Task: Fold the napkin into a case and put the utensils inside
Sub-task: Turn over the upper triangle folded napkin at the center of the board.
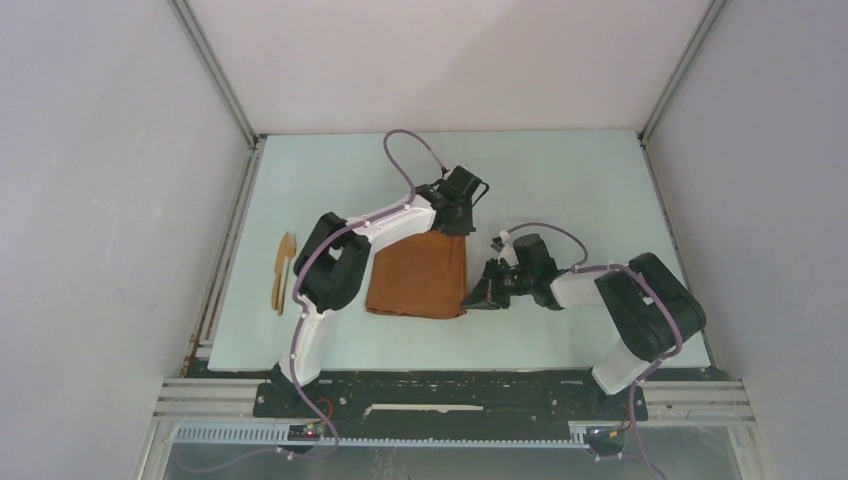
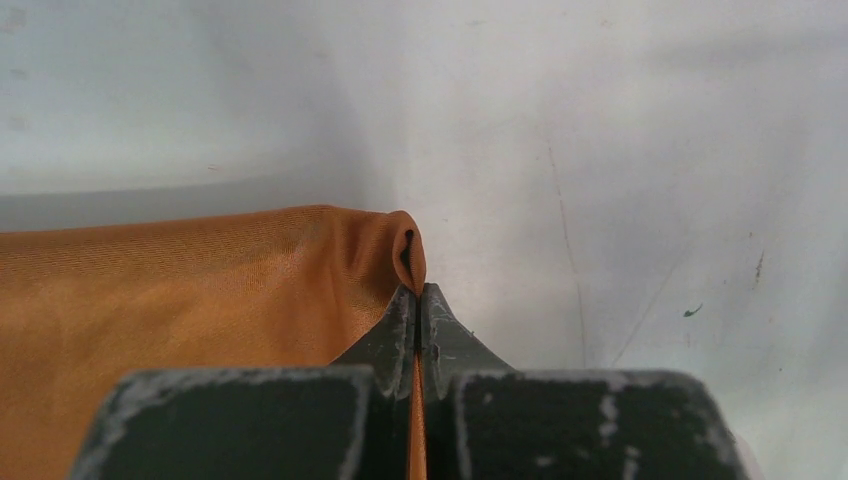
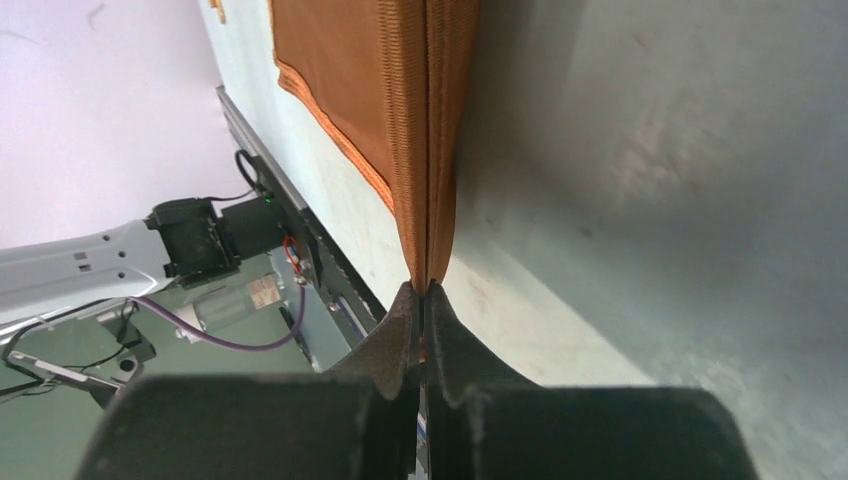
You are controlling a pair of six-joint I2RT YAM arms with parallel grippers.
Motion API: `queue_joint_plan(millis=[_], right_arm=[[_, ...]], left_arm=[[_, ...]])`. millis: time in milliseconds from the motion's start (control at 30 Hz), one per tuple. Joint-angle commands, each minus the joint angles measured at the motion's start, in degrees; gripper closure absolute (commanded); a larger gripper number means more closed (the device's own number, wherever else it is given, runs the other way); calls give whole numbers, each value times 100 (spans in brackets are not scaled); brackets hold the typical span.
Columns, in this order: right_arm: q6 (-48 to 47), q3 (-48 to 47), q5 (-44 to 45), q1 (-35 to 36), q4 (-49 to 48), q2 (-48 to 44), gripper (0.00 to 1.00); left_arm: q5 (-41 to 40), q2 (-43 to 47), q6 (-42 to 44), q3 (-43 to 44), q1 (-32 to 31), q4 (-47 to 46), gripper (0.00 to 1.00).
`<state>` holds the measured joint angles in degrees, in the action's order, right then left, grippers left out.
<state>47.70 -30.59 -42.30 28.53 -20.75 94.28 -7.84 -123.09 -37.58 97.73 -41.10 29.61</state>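
The rust-orange napkin point(image 1: 418, 276) lies mid-table, folded over, its right edge raised. My left gripper point(image 1: 457, 229) is shut on its far right corner; in the left wrist view the cloth point(image 2: 200, 300) bunches at the fingertips and runs down between the closed jaws of that gripper point(image 2: 417, 292). My right gripper point(image 1: 470, 300) is shut on the near right corner; its wrist view shows the doubled edge of the napkin point(image 3: 430, 130) pinched at the tips of the gripper point(image 3: 422, 290). The wooden utensils point(image 1: 283, 270) lie left of the napkin, beyond the left arm.
The left arm's elbow point(image 1: 335, 262) stands between the utensils and the napkin. A metal rail point(image 1: 225, 250) runs along the table's left edge, and white walls enclose the back and sides.
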Motion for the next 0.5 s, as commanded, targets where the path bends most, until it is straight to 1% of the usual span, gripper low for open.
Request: queue_joint_plan(millis=[0, 233, 400, 467], right_arm=[[-723, 176, -415, -40, 1538, -373, 100], [-690, 172, -204, -171, 1848, -524, 100], [-763, 150, 1, -245, 2046, -534, 100], [-843, 145, 169, -273, 2399, -609, 100]], left_arm=[[-248, -227, -337, 293, 5, -1141, 100], [-96, -689, -519, 846, -153, -1218, 100], [-116, -798, -573, 835, -213, -1345, 100], [-72, -834, -566, 827, -234, -1384, 100]])
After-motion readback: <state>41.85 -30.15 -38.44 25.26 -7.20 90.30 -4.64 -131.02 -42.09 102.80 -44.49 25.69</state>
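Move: Both shut grippers still pinch the napkin's right-hand edge: the left gripper at its far corner, the right gripper at its near corner, which lies about 20 cm back from the left gripper and level sideways. The folded napkin's middle is some 13 cm left and 12 cm back of the left gripper, 4 cm lower; from the right gripper it is about 13 cm left, 8 cm ahead and 3 cm below. The left gripper's corner goes to bare board roughly 5 cm to its right and 4 cm below. Keep both grippers shut on the napkin's corners and bring them on to the right while sinking towards the board, drawing the trailing cloth along: the left gripper about 5 cm right and 3 cm down, easing off at the end, the right gripper about 3 cm right and a little down, its fingers tipping some 10 degrees more steeply downward. ##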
